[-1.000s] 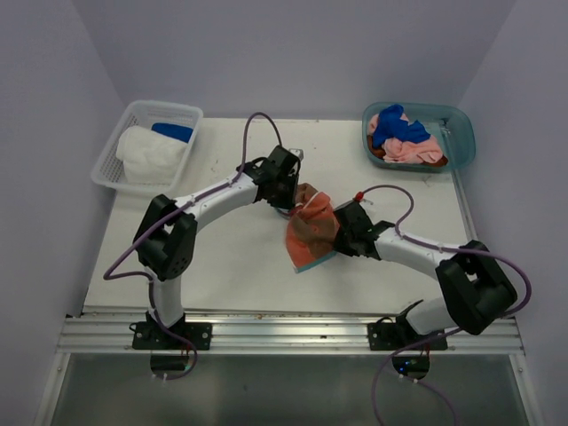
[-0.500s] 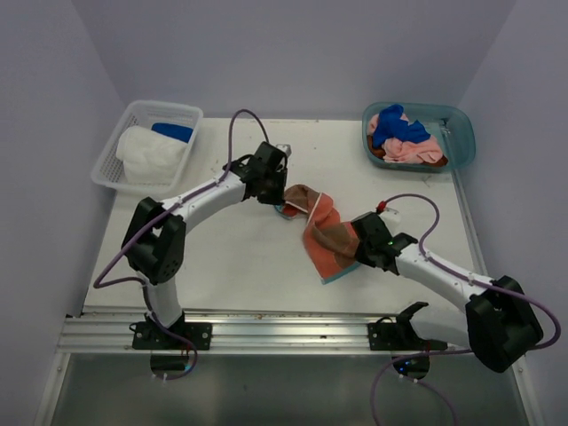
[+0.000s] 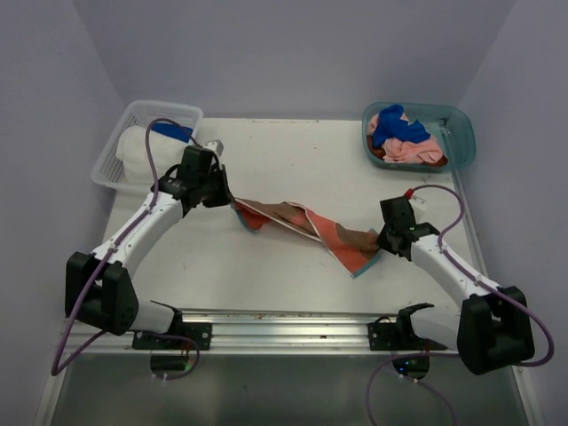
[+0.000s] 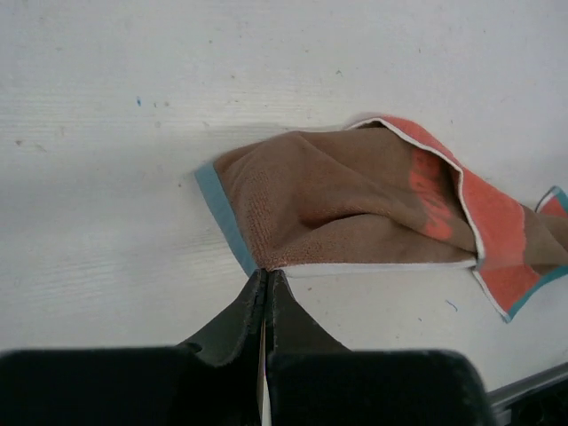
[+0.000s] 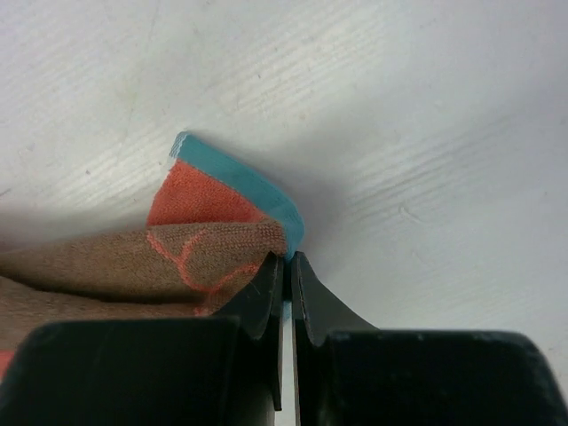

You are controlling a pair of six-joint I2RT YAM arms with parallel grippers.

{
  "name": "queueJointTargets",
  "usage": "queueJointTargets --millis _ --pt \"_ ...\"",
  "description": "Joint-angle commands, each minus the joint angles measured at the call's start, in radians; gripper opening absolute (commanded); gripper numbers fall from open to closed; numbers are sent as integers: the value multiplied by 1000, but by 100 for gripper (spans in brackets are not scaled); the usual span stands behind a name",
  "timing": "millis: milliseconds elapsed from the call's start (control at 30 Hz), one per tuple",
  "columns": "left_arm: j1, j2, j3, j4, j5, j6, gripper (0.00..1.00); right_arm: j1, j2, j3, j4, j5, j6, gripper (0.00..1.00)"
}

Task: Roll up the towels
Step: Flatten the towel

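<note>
A brown and orange towel (image 3: 302, 222) with a teal edge is drawn out in a twisted band across the middle of the table. My left gripper (image 3: 232, 204) is shut on its left corner; in the left wrist view the closed tips (image 4: 266, 273) pinch the teal-edged corner of the towel (image 4: 355, 191). At the right end, my right gripper (image 3: 382, 250) is shut on the opposite corner, and in the right wrist view the jaws (image 5: 287, 257) clamp the teal hem of the towel (image 5: 204, 240). More towels, blue (image 3: 395, 124) and pink (image 3: 415, 149), lie heaped at the back right.
The teal tub (image 3: 463, 133) at the back right corner holds the heaped towels. A white mesh basket (image 3: 160, 106) at the back left holds a white towel (image 3: 146, 155) and a blue one (image 3: 173, 131). A metal rail (image 3: 284, 330) runs along the near edge.
Both arms have swung apart, left arm to the left and right arm to the right. The bunched towel between them has been stretched out into a long band. The left gripper has shut.
</note>
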Motion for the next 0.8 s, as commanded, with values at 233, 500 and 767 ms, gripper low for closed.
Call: queueJointTargets --millis 233,500,767 --pt "-5 29 -37 40 114 18 0 -59 81 196 4 -124 -113 31" --pt "-5 70 -102 83 131 10 0 106 -54 -20 -36 -164 -17 71" --pt "-5 107 -68 77 125 19 0 125 -24 -158 125 -289 81 69"
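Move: The towel's near right corner, which the right hand goes for, lies about 7 cm back, 6 cm left and 4 cm below it; the teal edge's far corner is some 5 cm ahead, 3 cm left, and the towel's middle 7 cm ahead, 20 cm left. The left hand pinches its corner 14 cm above its table spot, 2 cm back and 1 cm right; the white basket is 15 cm ahead, 20 cm left, the near right corner 16 cm back, 33 cm right. The towel's teal right edge comes free as the right fingers open wide; that hand swings about 5 cm forward and up, then back, left and down to the near right corner, turning counter-clockwise. The left hand keeps its pinch on the other end, lowering it about 6 cm and easing slightly back as the fingers tip downward. ##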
